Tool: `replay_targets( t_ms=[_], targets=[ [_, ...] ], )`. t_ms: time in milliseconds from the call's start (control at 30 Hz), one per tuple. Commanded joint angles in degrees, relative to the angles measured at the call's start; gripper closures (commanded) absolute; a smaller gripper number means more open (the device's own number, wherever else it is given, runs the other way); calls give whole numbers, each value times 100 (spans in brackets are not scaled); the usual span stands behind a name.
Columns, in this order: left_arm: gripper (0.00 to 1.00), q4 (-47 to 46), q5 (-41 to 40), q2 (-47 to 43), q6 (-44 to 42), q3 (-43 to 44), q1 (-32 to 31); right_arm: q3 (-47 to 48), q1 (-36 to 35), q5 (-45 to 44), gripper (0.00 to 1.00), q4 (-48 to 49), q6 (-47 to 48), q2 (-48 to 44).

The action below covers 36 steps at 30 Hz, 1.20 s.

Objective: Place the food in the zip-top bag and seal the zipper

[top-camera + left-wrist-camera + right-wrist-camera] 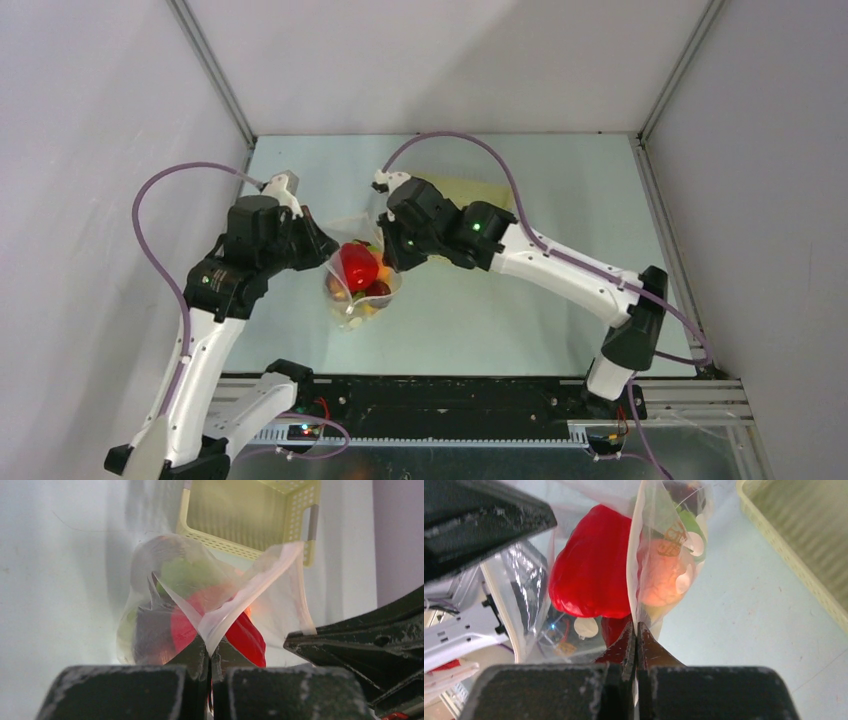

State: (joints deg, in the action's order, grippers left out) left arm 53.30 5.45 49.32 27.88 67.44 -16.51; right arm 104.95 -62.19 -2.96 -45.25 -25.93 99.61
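The clear zip-top bag (362, 300) hangs between my two grippers above the table. Its mouth faces up and stands open. The food sits inside: a red pepper (358, 265) on top, with orange, green and dark purple pieces below it. My left gripper (209, 652) is shut on the bag's left mouth edge, where the zipper strip (250, 587) folds into a V. On the opposite edge my right gripper (636, 627) is shut on the bag wall, with the red pepper (591, 575) and an orange piece (656, 585) just beyond its tips.
A pale yellow latticed basket (470, 186) lies on the table behind the right arm, and the left wrist view shows this basket (240, 515) beyond the bag. Grey enclosure walls stand close on both sides.
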Motion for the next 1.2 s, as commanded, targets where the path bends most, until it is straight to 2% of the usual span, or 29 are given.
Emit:
replay_targets(
  t_ms=[0,167,467,633,700,767,800,833,900,967,1167],
  targets=[
    [100,-405,214,-92,371,-5,-93,-584,-159,113,100,580,-223,-857],
    [100,-762,496,22,576,-121,-312,-1330,-252,-279,100,917,-594,-1399],
    [100,-1509,413,755,712,-83,-1473,-2742,-292,-707,100,1328,-1273,-2428],
    [97,-1864,576,1096,553,-46,-1806,-3255,-331,-868,100,1421,-1489,-2873],
    [89,-1995,676,1143,475,-59,-1893,-3340,-286,-1066,100,1299,-1541,-2954],
    [76,-2128,792,1111,406,-121,-1946,-3420,-118,-1132,100,1210,-1633,-3052],
    [59,-2216,822,1035,382,-145,-1954,-3468,-69,-1121,100,1220,-1655,-3079],
    [50,-2239,831,983,329,-212,-1961,-3589,40,-1108,100,1273,-1705,-3143],
    [9,-2218,735,759,232,-322,-1970,-3719,191,-1037,100,1334,-1812,-3207],
    [2,-2141,556,420,232,-462,-1993,-3819,329,-932,100,1373,-1896,-3228],
    [0,-2558,282,-1246,244,-1719,-2220,-3878,622,-795,100,1296,-2021,-3190]
  ],
)
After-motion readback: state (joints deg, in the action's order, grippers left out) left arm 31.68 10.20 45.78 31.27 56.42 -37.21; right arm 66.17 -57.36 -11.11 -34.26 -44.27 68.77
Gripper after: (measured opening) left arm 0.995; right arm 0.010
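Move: Both hands already pinch the rims of the filled, open bag. Its middle lies about 5 cm right of the left hand, 2 cm back and 9 cm below; from the right hand it is some 5 cm left, 1 cm ahead and 9 cm below. The red pepper tops the food, about 6 cm left and 2 cm ahead of the right hand, 6 cm below, while the empty basket stands roughly 17 cm ahead and 11 cm right, 12 cm below. Still pinching opposite rims, both hands carry the bag some 12 cm to the right in front of the basket, turning clockwise a little over 20 degrees; the right hand first draws back about 5 cm, then comes forward part of that way while sinking about 3 cm and keeping its grip. Near the end of its rightward travel the left hand opens wide, lets go of the left rim and pulls away, back and slightly left, rising a little and tipping its fingers upward. ##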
